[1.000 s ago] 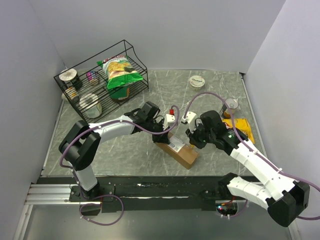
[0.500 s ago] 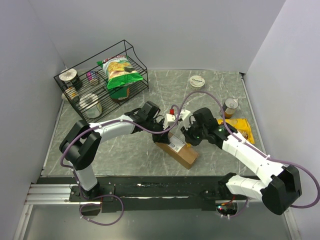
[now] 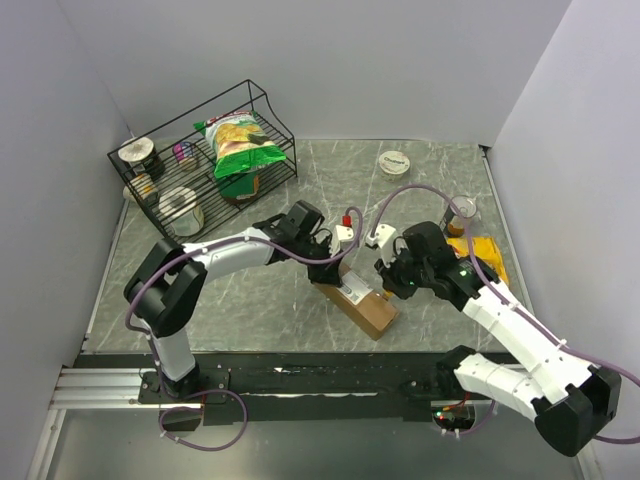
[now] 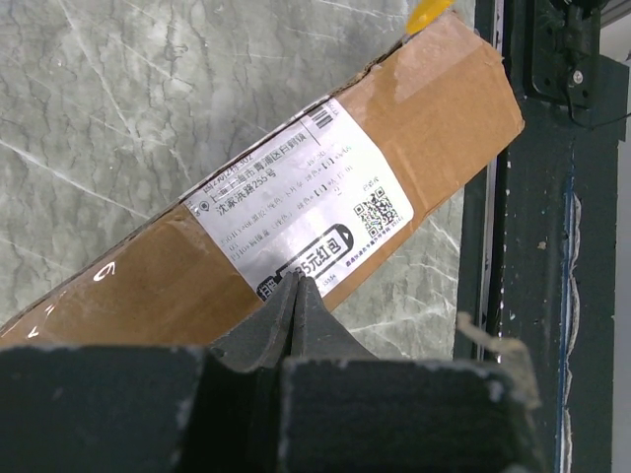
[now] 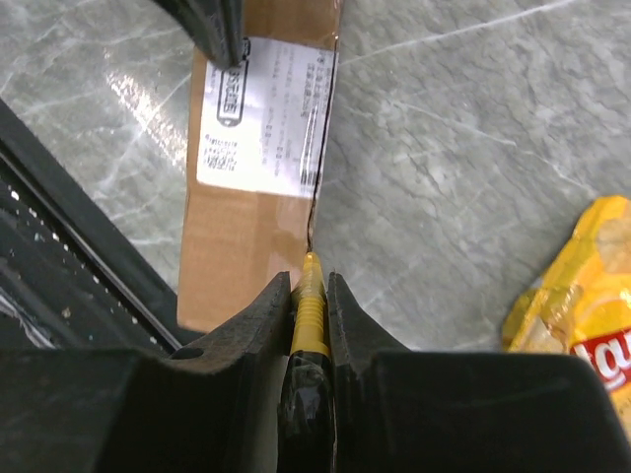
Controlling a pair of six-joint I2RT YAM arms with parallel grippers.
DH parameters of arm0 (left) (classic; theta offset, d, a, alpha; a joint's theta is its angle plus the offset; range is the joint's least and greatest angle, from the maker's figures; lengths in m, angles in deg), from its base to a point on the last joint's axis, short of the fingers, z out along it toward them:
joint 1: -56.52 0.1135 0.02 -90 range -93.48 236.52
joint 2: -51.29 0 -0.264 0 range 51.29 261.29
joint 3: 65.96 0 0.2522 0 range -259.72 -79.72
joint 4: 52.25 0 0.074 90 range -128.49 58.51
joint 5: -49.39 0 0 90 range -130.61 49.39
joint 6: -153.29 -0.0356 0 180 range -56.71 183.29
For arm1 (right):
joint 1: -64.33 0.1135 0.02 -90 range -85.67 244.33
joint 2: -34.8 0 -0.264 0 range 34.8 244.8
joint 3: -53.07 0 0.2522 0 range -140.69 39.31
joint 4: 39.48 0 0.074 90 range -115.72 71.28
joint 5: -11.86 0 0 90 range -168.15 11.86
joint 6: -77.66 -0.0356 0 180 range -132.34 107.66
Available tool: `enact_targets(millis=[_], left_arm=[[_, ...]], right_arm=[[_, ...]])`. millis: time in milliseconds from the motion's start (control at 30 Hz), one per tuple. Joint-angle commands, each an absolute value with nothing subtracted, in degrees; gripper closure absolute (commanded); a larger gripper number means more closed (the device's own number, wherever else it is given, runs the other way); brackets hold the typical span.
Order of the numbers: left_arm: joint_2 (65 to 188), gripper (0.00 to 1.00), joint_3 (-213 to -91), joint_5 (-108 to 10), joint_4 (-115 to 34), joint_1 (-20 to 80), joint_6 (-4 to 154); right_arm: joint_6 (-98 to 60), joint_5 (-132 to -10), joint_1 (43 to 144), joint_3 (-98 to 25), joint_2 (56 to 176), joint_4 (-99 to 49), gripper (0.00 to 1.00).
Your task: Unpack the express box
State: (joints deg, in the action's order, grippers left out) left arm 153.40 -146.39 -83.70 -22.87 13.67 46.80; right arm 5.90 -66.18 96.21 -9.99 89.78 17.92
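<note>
The express box [image 3: 372, 312], brown cardboard with a white label [image 4: 296, 212], lies slanted on the table near the front edge. My left gripper [image 3: 335, 264] is shut with nothing between its fingers, and its tips [image 4: 298, 283] rest on the label. My right gripper [image 3: 391, 284] is shut on a black tool with a ribbed yellow tip [image 5: 311, 301]. That tip points at the box's long side edge [image 5: 314, 241], just below the label, where a thin dark line runs along the edge. The left fingers [image 5: 212, 25] show at the top of the right wrist view.
A yellow chip bag [image 3: 482, 256] and a can [image 3: 462, 210] lie right of my right arm. A white lid [image 3: 395, 163] sits at the back. A wire rack [image 3: 262, 100] at the back left holds a green chip bag [image 3: 240, 140] and jars. A dark rail [image 4: 523, 296] borders the front.
My right gripper swung left toward the box with the tool, then came back to the right. The left gripper stays shut on the box top, and the box has hardly shifted.
</note>
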Motion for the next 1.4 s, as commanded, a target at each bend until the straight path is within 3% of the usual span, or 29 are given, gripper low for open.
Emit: enact_targets(millis=[0, 367, 767, 933, 1100, 1367], left_arm=[[160.7, 0.99, -144.5, -70.1, -14.7, 12.9, 45.7], [159.5, 0.99, -142.8, -63.4, -16.3, 15.1, 48.6], [153.2, 0.99, -139.0, -62.1, -13.9, 26.8, 46.2], [152.5, 0.99, -143.1, -70.2, -10.0, 27.9, 44.4], [154.2, 0.98, -152.1, -91.0, -4.7, 27.5, 40.6], [161.4, 0.99, -159.8, -99.1, -6.2, 23.0, 43.6]], right_arm=[[7.9, -67.2, 95.6, -13.4, 90.8, 22.2, 1.00], [9.5, -68.4, 95.7, -14.5, 93.3, 16.7, 1.00], [14.7, -64.9, 96.4, -26.2, 110.0, 8.2, 1.00], [16.4, -64.2, 96.4, -25.2, 111.2, 5.3, 1.00], [15.9, -63.8, 96.4, -23.5, 110.3, 3.9, 1.00], [15.3, -63.7, 96.4, -22.1, 110.9, 1.6, 1.00]])
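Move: The express box lies under both hands. Its middle is about 4 cm right of the left hand, 3 cm back and 3 cm below, and some 6 cm left of the right hand, 3 cm back and 5 cm below. The label's middle is about 3 cm right of the left hand and 1 cm back. The yellow chip bag is 21 cm right of the right hand and 6 cm ahead, the can 17 cm right and 16 cm ahead. Both hands shift the box about 10 cm forward-left, knife still at its seam; left hand then eases back-right. ##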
